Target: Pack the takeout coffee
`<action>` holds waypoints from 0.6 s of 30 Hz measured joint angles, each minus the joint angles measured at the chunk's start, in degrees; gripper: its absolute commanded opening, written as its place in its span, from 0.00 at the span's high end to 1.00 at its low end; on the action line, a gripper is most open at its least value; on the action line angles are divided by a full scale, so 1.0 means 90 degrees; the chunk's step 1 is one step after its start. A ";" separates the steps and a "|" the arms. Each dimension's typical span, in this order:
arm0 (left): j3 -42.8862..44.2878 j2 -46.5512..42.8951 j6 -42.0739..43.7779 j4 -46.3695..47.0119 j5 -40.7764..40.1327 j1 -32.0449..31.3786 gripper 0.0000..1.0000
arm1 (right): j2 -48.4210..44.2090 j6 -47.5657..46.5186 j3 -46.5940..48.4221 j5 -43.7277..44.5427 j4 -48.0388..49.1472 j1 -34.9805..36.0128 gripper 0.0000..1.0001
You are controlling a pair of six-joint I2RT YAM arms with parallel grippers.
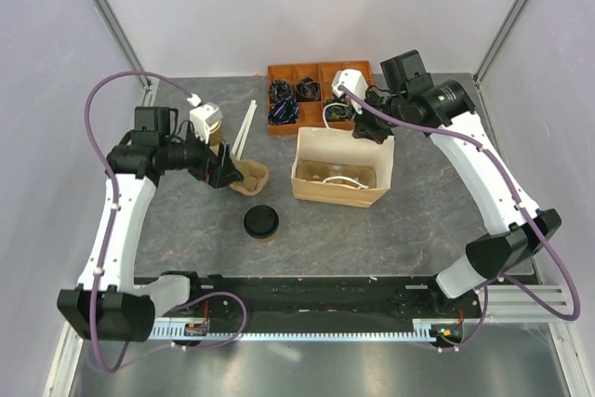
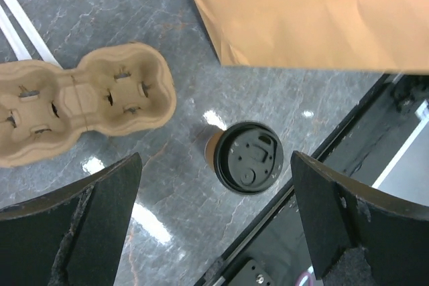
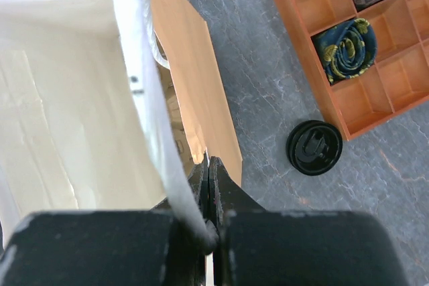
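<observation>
The takeout coffee (image 1: 261, 222), a brown paper cup with a black lid, stands upright on the table in front of the brown paper bag (image 1: 342, 183). In the left wrist view the coffee (image 2: 248, 157) lies below and between my wide-apart fingers, untouched. My left gripper (image 1: 223, 170) (image 2: 216, 160) is open, hovering by the cardboard cup carrier (image 1: 249, 177). My right gripper (image 1: 372, 127) (image 3: 209, 165) is shut on the bag's top edge (image 3: 201, 118) at its far right side, next to the bag's white handle (image 3: 141, 92).
An orange compartment tray (image 1: 288, 72) (image 3: 322, 92) with rolled items sits behind the bag. A loose black lid (image 3: 314, 147) lies beside it. White sticks (image 1: 244, 127) lie near the carrier (image 2: 80, 98). The black rail (image 1: 307, 290) runs along the near edge.
</observation>
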 measured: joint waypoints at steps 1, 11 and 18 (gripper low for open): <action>-0.0078 -0.0172 0.0119 -0.0034 -0.0007 -0.0058 0.00 | -0.0070 0.0056 -0.0039 0.0044 0.0027 0.0007 1.00; -0.1838 -0.1542 0.1379 -0.0022 -0.0508 -0.1744 0.00 | -0.0685 0.0520 -0.0600 0.0228 0.0284 0.0143 1.00; -0.2443 -0.2028 0.1923 0.0435 -0.0865 -0.2234 0.00 | -0.1224 0.0721 -0.1069 0.0393 0.0525 0.0277 1.00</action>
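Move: Below and to the right of the left hand's open fingers stands the lidded coffee cup: about 7 cm back, 9 cm to the right and 18 cm down. The empty cup tray lies some 10 cm ahead of that hand, level sideways; the paper bag is 5 cm ahead and 29 cm right. From the right hand, shut on the bag's rim, the cup is roughly 13 cm back, 28 cm left and 24 cm below. Swinging back towards the robot about 9 cm, the left hand first travels nearly level, then sinks some 7 cm as it drifts right towards the lidded cup; its wrist turns some 30 degrees, mostly clockwise, with the fingers staying wide open. The right hand keeps its pinch on the bag's rim and draws it back about 3.5 cm, rising slightly. ##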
